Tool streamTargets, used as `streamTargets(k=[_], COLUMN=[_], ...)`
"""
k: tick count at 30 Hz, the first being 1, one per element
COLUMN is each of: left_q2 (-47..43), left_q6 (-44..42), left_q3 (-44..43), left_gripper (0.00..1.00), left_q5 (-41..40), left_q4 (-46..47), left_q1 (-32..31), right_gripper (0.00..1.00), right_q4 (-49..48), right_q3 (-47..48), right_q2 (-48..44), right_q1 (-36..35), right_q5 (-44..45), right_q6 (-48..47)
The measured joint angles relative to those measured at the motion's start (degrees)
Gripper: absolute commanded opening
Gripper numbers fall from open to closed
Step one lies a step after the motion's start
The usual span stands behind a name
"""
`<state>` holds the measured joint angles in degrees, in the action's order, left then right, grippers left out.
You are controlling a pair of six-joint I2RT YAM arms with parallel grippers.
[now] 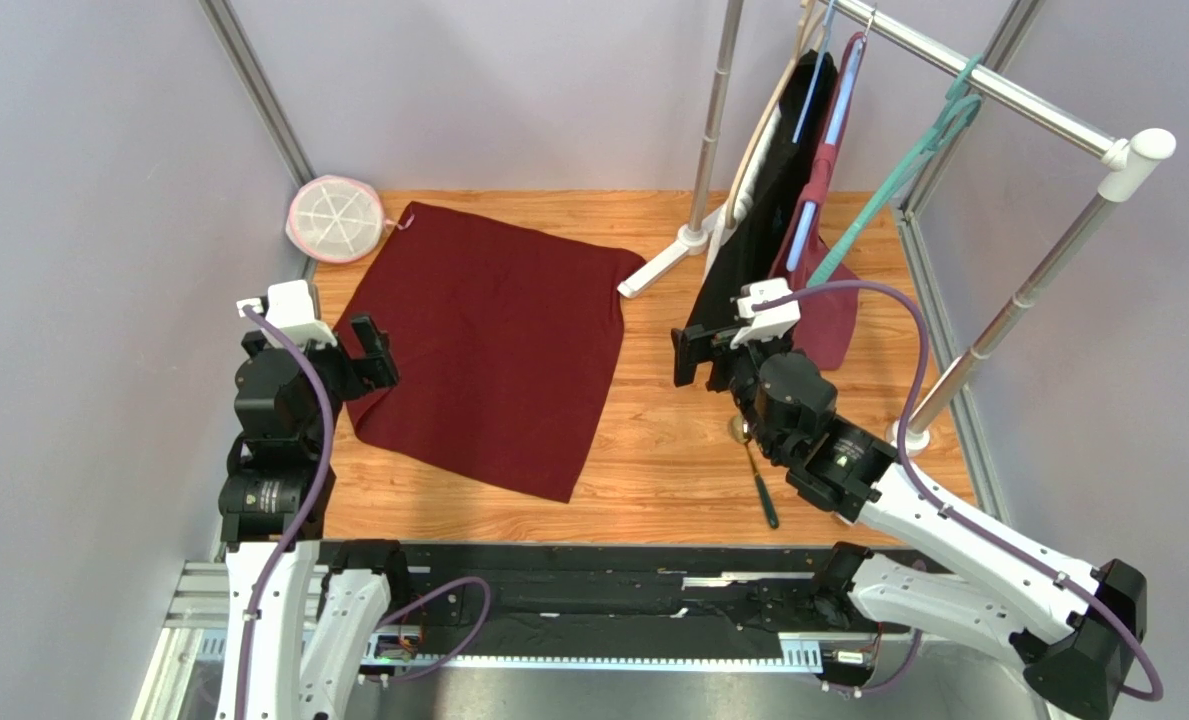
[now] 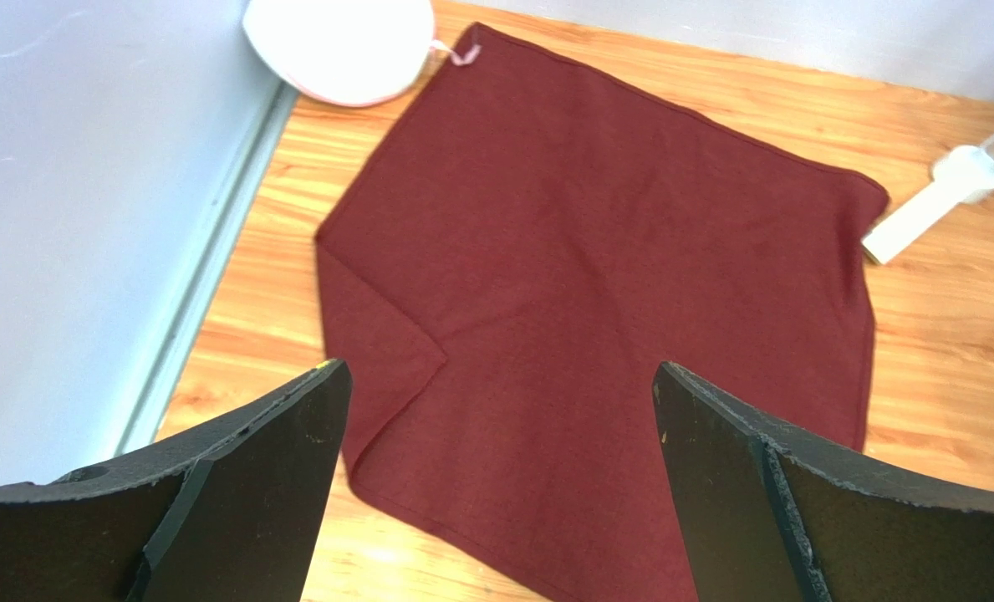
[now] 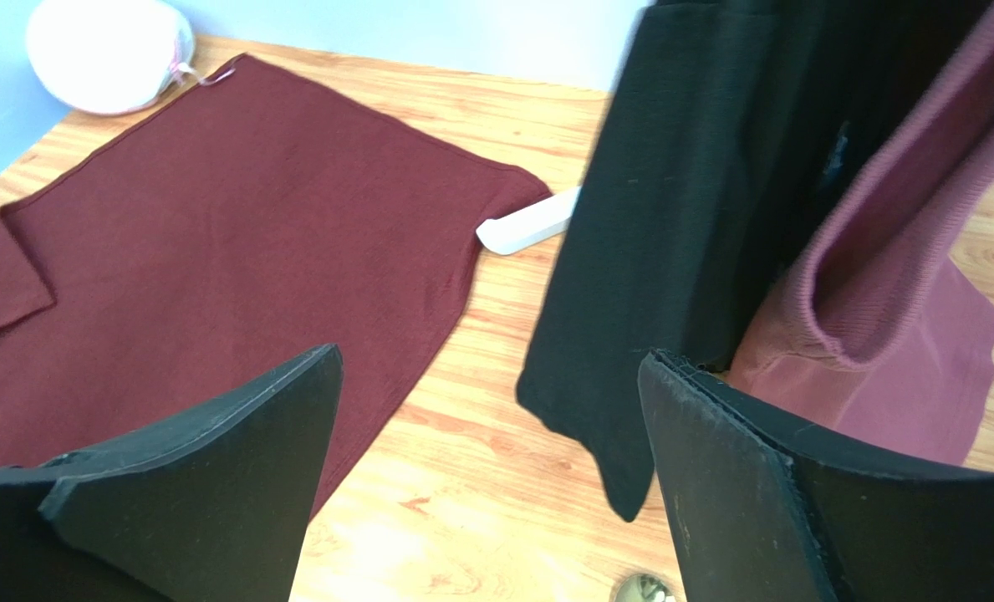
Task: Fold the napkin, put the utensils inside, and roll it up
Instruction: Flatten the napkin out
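The dark red napkin [image 1: 488, 345] lies spread flat on the wooden table, its left corner turned over on itself [image 2: 382, 332]. My left gripper [image 1: 367, 353] hovers open over the napkin's left edge, nothing between its fingers [image 2: 499, 366]. My right gripper [image 1: 702, 357] is open above bare wood to the right of the napkin [image 3: 238, 213], also holding nothing [image 3: 489, 354]. One utensil [image 1: 761, 483] with a dark handle lies on the wood beneath the right arm. Its shiny head [image 3: 644, 587] shows at the bottom edge of the right wrist view.
A clothes rack [image 1: 1006, 90] stands at the back right with a black garment [image 3: 690, 226] and a burgundy garment [image 3: 891, 289] hanging close to my right gripper. Its white foot [image 1: 657, 266] touches the napkin's right corner. A round white mesh item [image 1: 336, 218] sits at the back left.
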<state>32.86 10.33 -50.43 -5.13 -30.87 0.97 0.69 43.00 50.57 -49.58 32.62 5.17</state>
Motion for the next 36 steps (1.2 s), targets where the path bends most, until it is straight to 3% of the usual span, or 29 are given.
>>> streamTargets(k=[5,13,16,18,22,27,36], left_q2=[2.6,39.3,47.0,49.9,55.5,60.3,65.4], left_q6=[-0.7,-1.9,-2.4,-2.7,-3.0,-3.2,-3.2], left_q3=[0.1,-7.6,-7.6,-7.7,-8.4,-8.7,-11.3], left_gripper=[0.99,0.98,0.95,0.9,0.63,0.54,0.53], left_q5=[-0.4,-4.8,-6.7,-7.5,-7.4,-6.3,-3.5], left_q4=[1.8,-0.1,-1.7,-1.7,-1.5,-1.0,1.7], left_q1=[0.0,0.4,1.0,1.1,1.6,2.4,5.2], right_gripper=[0.91,0.91,0.91,0.9,0.9,0.9,0.9], right_q4=[2.2,5.1,6.0,6.3,6.6,6.7,6.6], right_q3=[0.0,-0.1,-0.1,-0.1,-0.1,-0.1,-0.1], right_q2=[-0.1,-0.2,-0.2,-0.2,-0.7,-2.3,-2.7], right_q1=[5.9,12.0,12.0,12.0,12.4,12.7,12.8], right_q5=[-4.7,-15.7,-18.6,-19.7,-21.7,-23.0,-24.9], right_q6=[2.8,7.5,8.0,8.3,8.7,9.0,9.5])
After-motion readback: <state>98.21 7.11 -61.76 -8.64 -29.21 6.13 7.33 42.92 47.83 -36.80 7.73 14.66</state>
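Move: The tip of the napkin's turned-in left corner lies about 12 cm ahead of the left gripper, 3 cm to its left and roughly 28 cm below. The napkin's middle is some 14 cm to the right of that tip and 5 cm farther out; the round white pouch is about 27 cm beyond the tip and 14 cm to its left. From the right gripper the folded tip lies about 46 cm left, 9 cm ahead and 26 cm below. Bring the left gripper forward and plunge it about 25 cm down to the napkin's turned-in corner, tipping the fingers some 50 degrees towards the table. Narrow them from wide open to about half over the last stretch, then ease forward and slightly left, low over the folded tip. Keep the right gripper open and empty, dipping a little and turning slightly left. ##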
